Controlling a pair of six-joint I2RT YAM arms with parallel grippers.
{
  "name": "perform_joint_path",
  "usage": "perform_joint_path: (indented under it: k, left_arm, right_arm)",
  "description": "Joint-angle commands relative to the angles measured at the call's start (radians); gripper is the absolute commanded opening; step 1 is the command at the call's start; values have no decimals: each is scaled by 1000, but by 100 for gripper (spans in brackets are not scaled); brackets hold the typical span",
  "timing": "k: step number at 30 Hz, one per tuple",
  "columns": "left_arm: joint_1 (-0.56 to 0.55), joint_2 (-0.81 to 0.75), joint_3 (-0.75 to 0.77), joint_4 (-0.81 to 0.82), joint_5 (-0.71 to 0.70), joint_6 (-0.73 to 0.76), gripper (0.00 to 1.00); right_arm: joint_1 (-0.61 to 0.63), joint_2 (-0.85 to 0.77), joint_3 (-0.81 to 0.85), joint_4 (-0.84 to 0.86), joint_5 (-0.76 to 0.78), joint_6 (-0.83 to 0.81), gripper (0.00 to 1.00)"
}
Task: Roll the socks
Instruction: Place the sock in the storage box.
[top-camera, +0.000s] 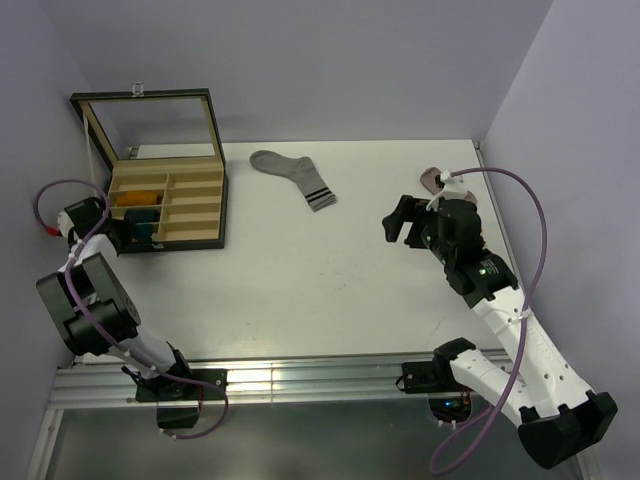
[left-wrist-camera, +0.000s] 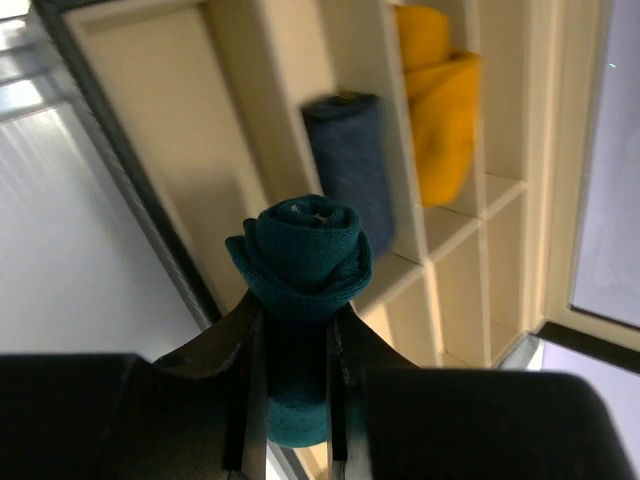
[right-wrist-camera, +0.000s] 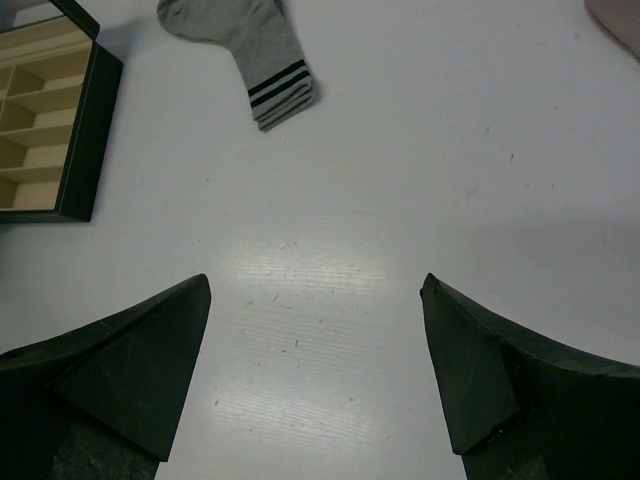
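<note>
My left gripper (left-wrist-camera: 296, 305) is shut on a rolled dark teal sock (left-wrist-camera: 302, 252), holding it just above the near end of the compartment box (left-wrist-camera: 150, 130). A rolled navy sock (left-wrist-camera: 351, 160) lies in one compartment, and a rolled mustard sock (left-wrist-camera: 440, 110) lies in the one beside it. From above, the left gripper (top-camera: 133, 231) is at the box's front left corner, with the mustard sock (top-camera: 139, 197) visible inside. My right gripper (right-wrist-camera: 315, 300) is open over bare table, with nothing between its fingers; the top view shows the right gripper (top-camera: 400, 222) right of centre.
The dark box (top-camera: 222, 205) has its glass lid (top-camera: 150, 125) standing open at the back left. A flat grey sock with dark stripes (top-camera: 296, 176) (right-wrist-camera: 245, 45) lies behind the table's middle. A pinkish sock (top-camera: 431, 178) peeks out behind the right arm.
</note>
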Motion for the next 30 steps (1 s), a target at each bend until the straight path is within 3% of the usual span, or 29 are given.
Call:
perform_joint_path:
  k: [1, 22, 30]
  left_arm:
    - [22, 33, -31, 153, 44, -28, 0]
    - [18, 194, 84, 5, -130, 18, 0]
    - [-24, 321, 223, -121, -191, 30, 13]
  right_arm:
    - [-6, 7, -3, 35, -13, -25, 93]
    - [-4, 7, -19, 58, -7, -44, 92]
    - [-4, 18, -14, 58, 2, -45, 92]
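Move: The left hand holds the rolled green sock just over the box. The empty nearest compartment of the left column, where the sock is headed, is almost straight below, roughly 1 cm ahead and 7 cm down. At about the same depth, the navy sock roll is some 6 cm ahead and the orange one about 11 cm ahead, neither noticeably to either side. From the right hand, that compartment is roughly 75 cm left, 10 cm ahead and 22 cm down. Still pinching the green sock roll, the left fingers lower it towards the empty near compartment, beside the divider before the navy roll. The hand sinks about 5 cm, nearly pausing partway, and drifts some 3 cm left and 2 cm forward, mostly later on. The fingers tip about 10 degrees further down and stay closed. ##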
